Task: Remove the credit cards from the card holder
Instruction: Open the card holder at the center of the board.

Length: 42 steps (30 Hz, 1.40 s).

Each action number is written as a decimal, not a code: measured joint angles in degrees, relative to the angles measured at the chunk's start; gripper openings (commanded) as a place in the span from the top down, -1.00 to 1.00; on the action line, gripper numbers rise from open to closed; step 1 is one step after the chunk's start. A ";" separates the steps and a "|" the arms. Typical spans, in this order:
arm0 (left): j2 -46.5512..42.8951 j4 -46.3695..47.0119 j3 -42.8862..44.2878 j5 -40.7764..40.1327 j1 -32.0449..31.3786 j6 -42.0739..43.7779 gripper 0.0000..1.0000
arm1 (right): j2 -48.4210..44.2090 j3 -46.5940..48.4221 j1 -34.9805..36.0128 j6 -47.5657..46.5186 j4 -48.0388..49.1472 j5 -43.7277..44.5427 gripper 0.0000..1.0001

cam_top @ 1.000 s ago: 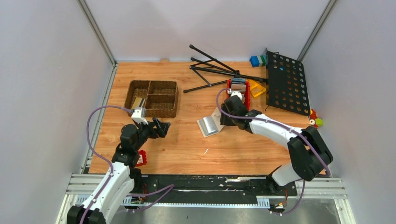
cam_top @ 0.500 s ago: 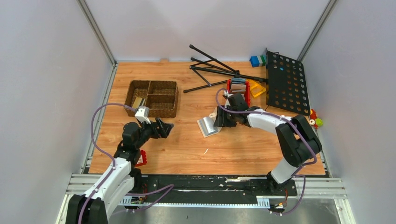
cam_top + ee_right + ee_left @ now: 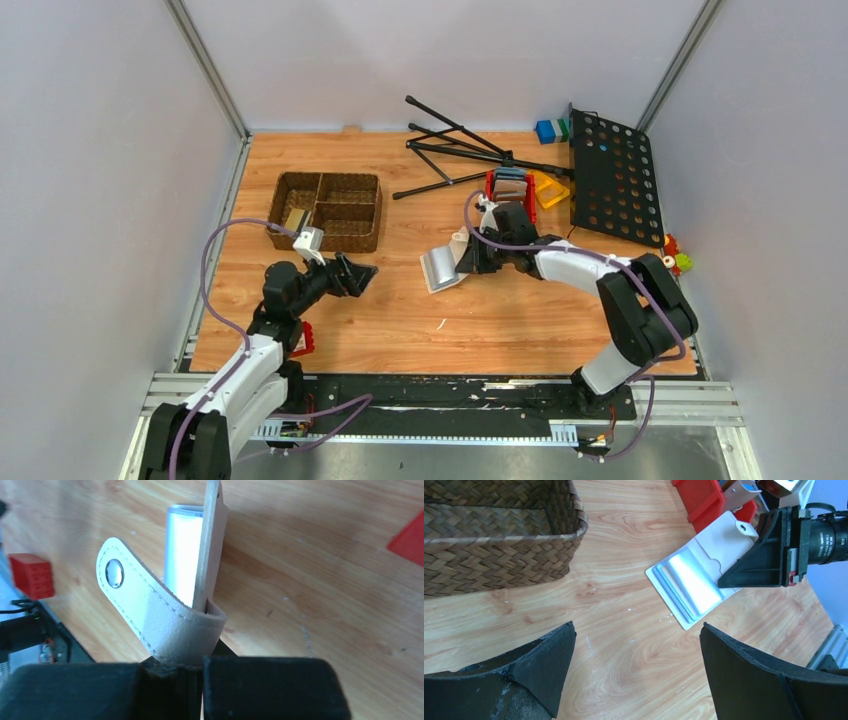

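Note:
The beige card holder (image 3: 440, 268) lies open on the wood near the middle of the table. Its pale blue-grey inside (image 3: 696, 580) faces up and shines with glare. Thin edges of the clear plastic sleeves show as stripes. My right gripper (image 3: 470, 256) is shut on the strap end of the card holder's flap (image 3: 172, 630), and the strap with its snap curls up from the jaws. That flap stands on edge in the right wrist view. My left gripper (image 3: 638, 627) hovers open left of the holder, with nothing between its fingers.
A brown woven basket (image 3: 327, 210) stands at the left, with a small pale item (image 3: 295, 219) in one compartment. A red rack with wallets (image 3: 510, 186), a black folded stand (image 3: 455, 150) and a black perforated plate (image 3: 612, 175) sit at the back right. A red block (image 3: 303, 340) lies by the left arm.
My right gripper went from part open to shut on the card holder's strap flap, and the holder slid slightly left. My left gripper moved a little right toward the holder, still open.

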 measured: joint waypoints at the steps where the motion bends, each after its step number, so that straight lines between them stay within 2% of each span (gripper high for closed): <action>1: 0.15 0.59 -0.24 0.44 0.00 -0.26 -1.00 | -1.29 -0.72 -0.11 0.66 0.76 -0.96 1.00; 8: 0.22 4.22 -1.49 6.19 0.00 -5.11 -1.00 | -9.84 -4.83 -1.07 6.32 6.03 -6.71 1.00; 17: -8.87 8.24 -4.83 11.87 0.00 -18.36 -1.00 | -21.97 -9.57 -2.51 13.94 8.98 -10.05 1.00; 23: -13.92 9.92 -5.03 12.85 -0.52 -27.56 -1.00 | -28.79 -11.91 -2.93 19.19 12.57 -13.16 1.00; 26: -13.40 11.63 -5.03 12.33 -3.08 -30.75 -1.00 | -31.23 -13.29 -2.93 22.43 15.45 -15.32 1.00; 33: -3.43 18.62 -3.78 9.51 -14.03 -34.73 -1.00 | -35.54 -14.82 -2.93 28.09 18.40 -17.57 1.00; 37: 5.77 28.06 -2.80 9.07 -15.50 -38.69 -1.00 | -38.23 -15.58 -2.93 30.93 19.63 -17.92 1.00; 42: 18.88 44.13 -1.31 9.01 -17.07 -45.86 -1.00 | -40.74 -16.28 -2.93 34.42 21.33 -18.45 1.00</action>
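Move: My right hand already pinches the card holder at its strap side; the open holder's middle lies about 4 cm to the left of this hand, 1 cm nearer my base and 2 cm below. The red box stands some 11 cm ahead and 9 cm right of that hand, about level in height. From my left hand the holder is roughly 16 cm right, 3 cm ahead and 9 cm below, and the woven basket about 14 cm ahead, 9 cm left, 9 cm below. I lift the card holder with my right hand about 21 cm, drawing it some 8 cm back and rolling the wrist about 40 degrees so the fingers come up to point nearly level left, grip kept. My open left hand rises and draws back, then swings right towards the holder, about 10 cm in all, fingers turning clockwise and tipping up. ##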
